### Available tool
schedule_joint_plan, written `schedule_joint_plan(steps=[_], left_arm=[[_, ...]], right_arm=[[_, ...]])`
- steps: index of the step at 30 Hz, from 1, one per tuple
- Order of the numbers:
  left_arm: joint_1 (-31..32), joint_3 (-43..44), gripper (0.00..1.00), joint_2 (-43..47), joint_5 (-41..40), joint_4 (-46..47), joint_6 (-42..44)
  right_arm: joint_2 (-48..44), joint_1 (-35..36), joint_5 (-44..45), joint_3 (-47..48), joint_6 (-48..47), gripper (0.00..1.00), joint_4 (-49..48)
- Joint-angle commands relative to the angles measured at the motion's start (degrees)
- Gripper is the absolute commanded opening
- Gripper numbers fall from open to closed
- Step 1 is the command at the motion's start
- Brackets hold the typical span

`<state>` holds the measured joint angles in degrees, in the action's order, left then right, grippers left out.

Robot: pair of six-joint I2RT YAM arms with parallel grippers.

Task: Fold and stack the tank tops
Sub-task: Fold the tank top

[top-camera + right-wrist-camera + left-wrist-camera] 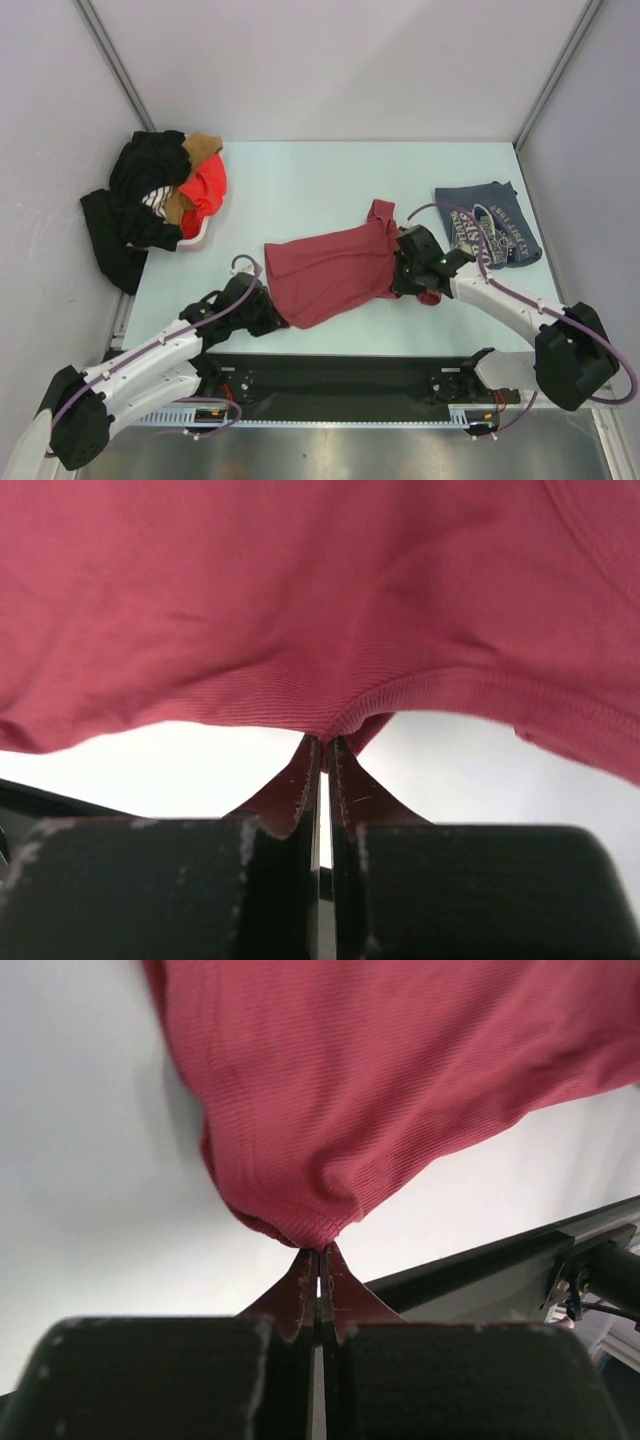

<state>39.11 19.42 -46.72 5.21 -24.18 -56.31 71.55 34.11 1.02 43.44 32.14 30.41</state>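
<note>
The maroon tank top (335, 272) lies spread across the middle of the table, stretched between both grippers. My left gripper (268, 318) is shut on its lower left corner; the left wrist view shows the fabric (400, 1090) pinched at the fingertips (320, 1252). My right gripper (404, 274) is shut on its right edge near the straps; the right wrist view shows the hem (330, 630) pinched at the tips (322, 742). The blue-grey tank top (488, 224) with pale lettering lies folded at the back right.
A pile of black, orange-red and brown clothes (160, 195) sits at the table's back left, partly over the edge. A black rail (340, 375) runs along the near edge between the arm bases.
</note>
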Motion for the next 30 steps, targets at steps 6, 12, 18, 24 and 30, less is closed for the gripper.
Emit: schedule_joint_plan(steps=[6, 12, 18, 24, 30], left_arm=[[-5.3, 6.9, 0.00, -5.5, 3.2, 3.2, 5.2], [-9.0, 8.3, 0.00, -6.8, 4.7, 3.0, 7.9], [-13.0, 9.8, 0.00, -8.4, 6.1, 3.0, 10.4], [-17.0, 10.5, 0.00, -10.8, 6.4, 3.4, 13.5], [-19.2, 11.6, 0.00, -15.6, 8.0, 5.5, 15.2]], right_arm=[[5.3, -2.9, -0.5, 7.7, -3.8, 0.04, 1.3], [6.8, -7.6, -4.2, 9.7, -5.5, 0.05, 0.4], [10.2, -9.8, -5.4, 12.8, -6.7, 0.05, 0.1], [13.9, -10.6, -7.3, 15.5, -7.2, 0.06, -1.0], [17.8, -11.1, -7.2, 17.5, -7.3, 0.06, -1.5]])
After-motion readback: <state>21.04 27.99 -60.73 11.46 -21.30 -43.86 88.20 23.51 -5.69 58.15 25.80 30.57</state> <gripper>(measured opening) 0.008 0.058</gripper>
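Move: Both hands hold the red tank top's near edge, a few cm above the table. The folded band's left end lies about 17 cm ahead and 4 cm left of the left hand; its right end about 15 cm ahead and 2 cm left of the right hand. From the right hand, the folded blue tank top lies some 17 cm ahead and 23 cm right, the loose red strap roughly level and 9 cm right. Both hands keep pinching the near edge and carry it forward about 7 cm, towards the folded band. ##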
